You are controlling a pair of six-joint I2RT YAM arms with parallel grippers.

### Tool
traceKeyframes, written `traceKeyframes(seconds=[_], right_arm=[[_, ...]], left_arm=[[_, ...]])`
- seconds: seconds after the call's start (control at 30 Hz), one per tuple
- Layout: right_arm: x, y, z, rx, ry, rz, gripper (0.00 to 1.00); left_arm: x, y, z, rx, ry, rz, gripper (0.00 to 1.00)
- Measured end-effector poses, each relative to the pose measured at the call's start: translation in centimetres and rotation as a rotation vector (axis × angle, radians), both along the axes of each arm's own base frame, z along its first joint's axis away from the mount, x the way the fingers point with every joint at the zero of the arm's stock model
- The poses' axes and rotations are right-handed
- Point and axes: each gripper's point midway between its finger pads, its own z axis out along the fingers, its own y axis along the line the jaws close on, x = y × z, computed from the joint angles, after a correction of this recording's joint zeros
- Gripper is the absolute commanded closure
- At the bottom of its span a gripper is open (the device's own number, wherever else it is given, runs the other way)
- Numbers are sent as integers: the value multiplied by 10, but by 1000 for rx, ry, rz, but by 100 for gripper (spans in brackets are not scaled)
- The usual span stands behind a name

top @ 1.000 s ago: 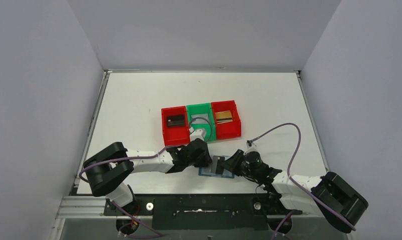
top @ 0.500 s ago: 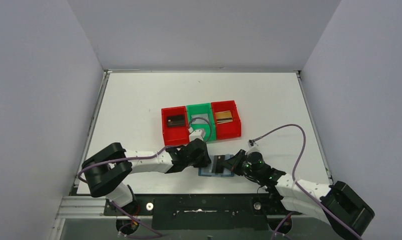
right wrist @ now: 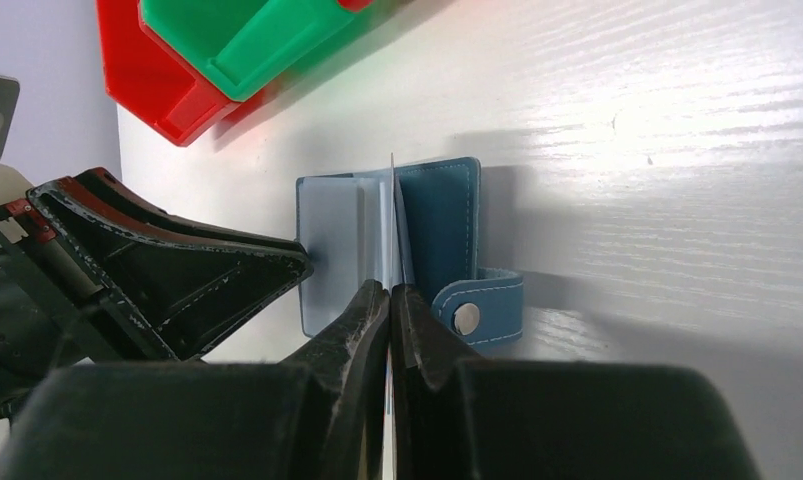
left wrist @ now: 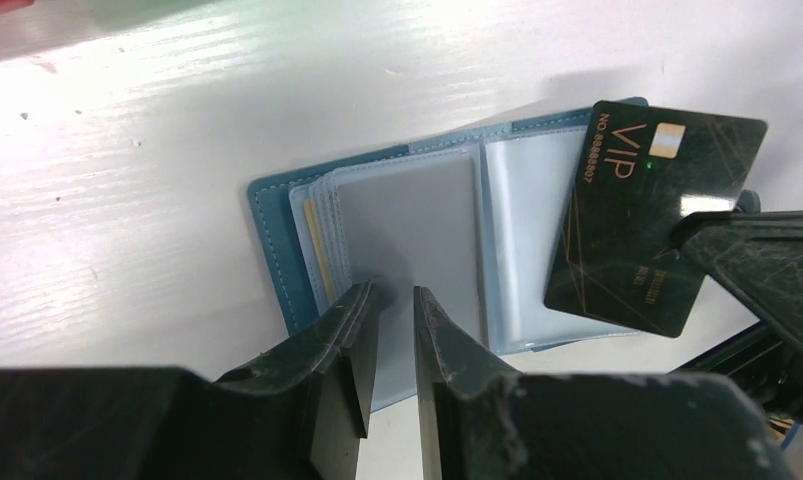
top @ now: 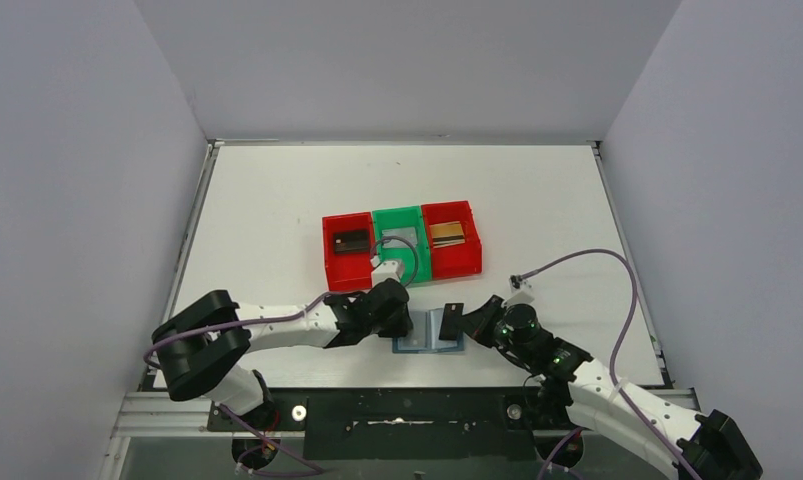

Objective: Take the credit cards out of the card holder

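Note:
The teal-blue card holder (top: 429, 338) (left wrist: 407, 220) (right wrist: 442, 210) lies open on the table near the front edge, its snap tab to the right. My left gripper (top: 405, 322) (left wrist: 395, 292) presses its tips on the grey sleeve of the holder's left half, jaws a narrow gap apart with nothing between them. My right gripper (top: 474, 325) (right wrist: 389, 290) is shut on a black credit card (top: 451, 322) (left wrist: 652, 215) marked VIP, held on edge above the holder's right half. Yellow card edges (left wrist: 315, 250) show in the left pockets.
Three bins stand behind the holder: a red bin (top: 329, 262) with a black card (top: 352, 241), a green bin (top: 419, 262), and a red bin (top: 469, 262) with a gold-brown card (top: 448, 234). The table's front edge (top: 407, 362) is close below.
My right gripper has shut on the black card and drawn it out to the right, clear of the sleeve. The right arm has swung lower. The left gripper stays pressed on the holder.

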Motion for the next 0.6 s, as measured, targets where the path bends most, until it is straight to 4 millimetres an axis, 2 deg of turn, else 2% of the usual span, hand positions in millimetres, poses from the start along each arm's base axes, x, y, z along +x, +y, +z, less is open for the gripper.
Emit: traceKeyframes(seconds=[0.07, 0.2, 0.3, 0.37, 0.47, 0.6], right_arm=[[1, 0, 3, -8, -12, 7, 100], [6, 2, 13, -31, -57, 32, 100], [10, 5, 26, -44, -102, 57, 100], [14, 7, 38, -50, -138, 71, 100], [18, 10, 51, -61, -188, 90, 100], [20, 11, 57, -86, -237, 119, 100]], left_arm=[[-1, 2, 0, 3, -3, -7, 78], [-3, 2, 6, -6, -17, -30, 70], [-1, 4, 17, -15, -42, -29, 55], [3, 9, 27, -6, -68, -18, 46], [9, 16, 49, -6, -119, 6, 36], [23, 38, 80, -20, -183, 57, 29]])
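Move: The black card is already out, pinched in my right hand with its middle about 2 cm to the left of the fingers. From the right hand, the open card holder's middle is some 8 cm left, 1 cm back and 5 cm lower; the left red tray is about 19 cm ahead and 26 left, and the green one 19 ahead and 13 left. From my left hand, the holder's middle is about 4 cm right and 1 below, and the black card 10 cm right and 2 ahead. I lift my left fingertips off the holder's left page, rising about 8 cm and swinging left and a little forward while the fingers spread wide. With my right hand I keep the black card pinched and raise it about 5 cm, drifting slightly forward, away from the holder, while the wrist tips the fingers up some 15 degrees. ##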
